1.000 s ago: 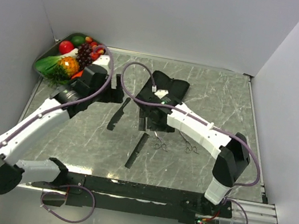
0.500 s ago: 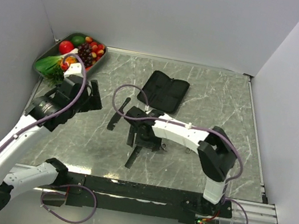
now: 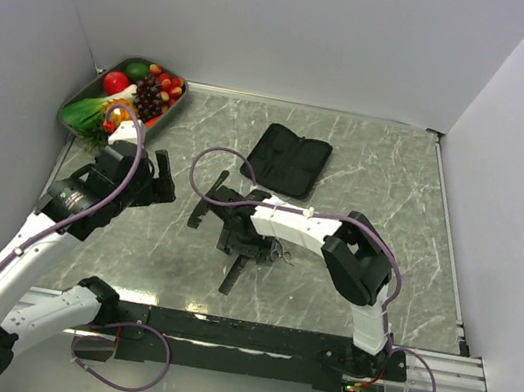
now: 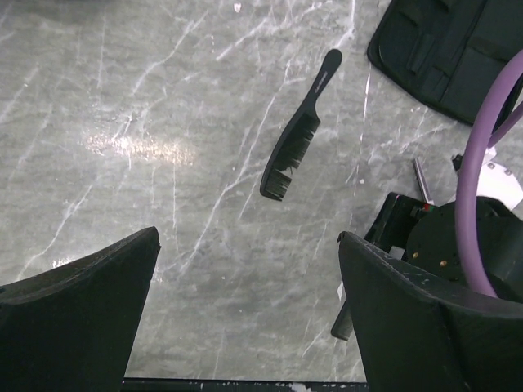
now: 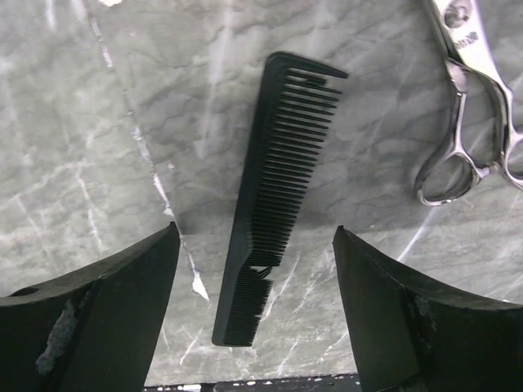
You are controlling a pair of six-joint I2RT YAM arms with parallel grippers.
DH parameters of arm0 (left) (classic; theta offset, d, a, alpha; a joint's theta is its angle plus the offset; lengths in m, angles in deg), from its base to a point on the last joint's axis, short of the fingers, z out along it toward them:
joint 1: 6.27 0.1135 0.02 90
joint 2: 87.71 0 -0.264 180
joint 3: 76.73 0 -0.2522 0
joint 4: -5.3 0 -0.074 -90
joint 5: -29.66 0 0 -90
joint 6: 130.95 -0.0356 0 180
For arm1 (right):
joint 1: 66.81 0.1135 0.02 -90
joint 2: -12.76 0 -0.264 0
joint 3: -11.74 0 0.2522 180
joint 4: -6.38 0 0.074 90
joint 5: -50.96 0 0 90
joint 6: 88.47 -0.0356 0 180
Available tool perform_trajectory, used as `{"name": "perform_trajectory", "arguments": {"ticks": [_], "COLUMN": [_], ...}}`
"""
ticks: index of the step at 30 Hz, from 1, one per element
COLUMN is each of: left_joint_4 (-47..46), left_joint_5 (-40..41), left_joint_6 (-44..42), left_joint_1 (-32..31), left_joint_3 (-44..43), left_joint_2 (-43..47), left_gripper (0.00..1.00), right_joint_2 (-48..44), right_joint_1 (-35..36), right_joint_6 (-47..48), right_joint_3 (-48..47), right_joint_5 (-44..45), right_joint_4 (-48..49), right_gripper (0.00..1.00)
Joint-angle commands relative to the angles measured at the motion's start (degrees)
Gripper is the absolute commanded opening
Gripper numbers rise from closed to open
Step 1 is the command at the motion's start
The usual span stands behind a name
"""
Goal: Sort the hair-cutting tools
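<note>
A long black comb lies flat on the marble table, running between the fingers of my right gripper, which is open and touches nothing. In the top view this comb pokes out below the right gripper. Silver scissors lie just right of the comb, and their ring handles show beside the right wrist. A shorter black comb with a handle lies ahead of my left gripper, which hangs open over bare table. From above, that comb sits between the two arms.
A black fabric pouch lies open at the back centre, and its corner shows in the left wrist view. A metal tray of fruit stands in the back left corner. White walls close off three sides.
My right arm has swung from beside the pouch down and left, lowering over the long comb. The left arm has drawn back toward the near left, away from the fruit tray.
</note>
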Motion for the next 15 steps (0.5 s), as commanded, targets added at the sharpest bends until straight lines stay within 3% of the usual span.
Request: {"name": "perform_trajectory", "arguments": {"ticks": [1, 10, 15], "left_joint_4": [-0.8, -1.7, -2.0], "left_joint_5": [-1.8, -2.5, -2.7], "left_joint_6": [0.2, -0.4, -0.1], "left_joint_1": [0.2, 0.2, 0.2], "left_joint_3": [0.9, 1.0, 1.3], "left_joint_2": [1.0, 0.2, -0.4], "left_gripper": [0.97, 0.97, 0.97], "right_joint_2": [0.8, 0.7, 1.3], "right_joint_1": [0.3, 0.4, 1.1], "right_joint_6": [-3.9, -4.3, -2.7], "right_joint_3": [-0.3, 3.9, 5.6], "right_joint_5": [2.1, 1.9, 1.7], "right_joint_4": [-2.3, -0.4, 0.4], "right_gripper": [0.81, 0.58, 0.41]}}
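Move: The straight comb lies right beneath the open right fingers, its middle about 1 cm back from the hand and some 2 cm below. At much the same depth, the nearer scissors lie about 6 cm ahead and 7 cm to the right; the handled comb lies some 12 cm ahead and 10 cm to the left. From the raised left hand, the straight comb is roughly 21 cm to the right, 5 cm back and 24 cm down. Close the right gripper steadily across the straight comb, from nearly wide open to about half, until a fingertip comes up against each long edge. While closing, ease the hand down a little under 1 cm, drifting about as far left, and turn it a few degrees clockwise, fingers still pointing down. ##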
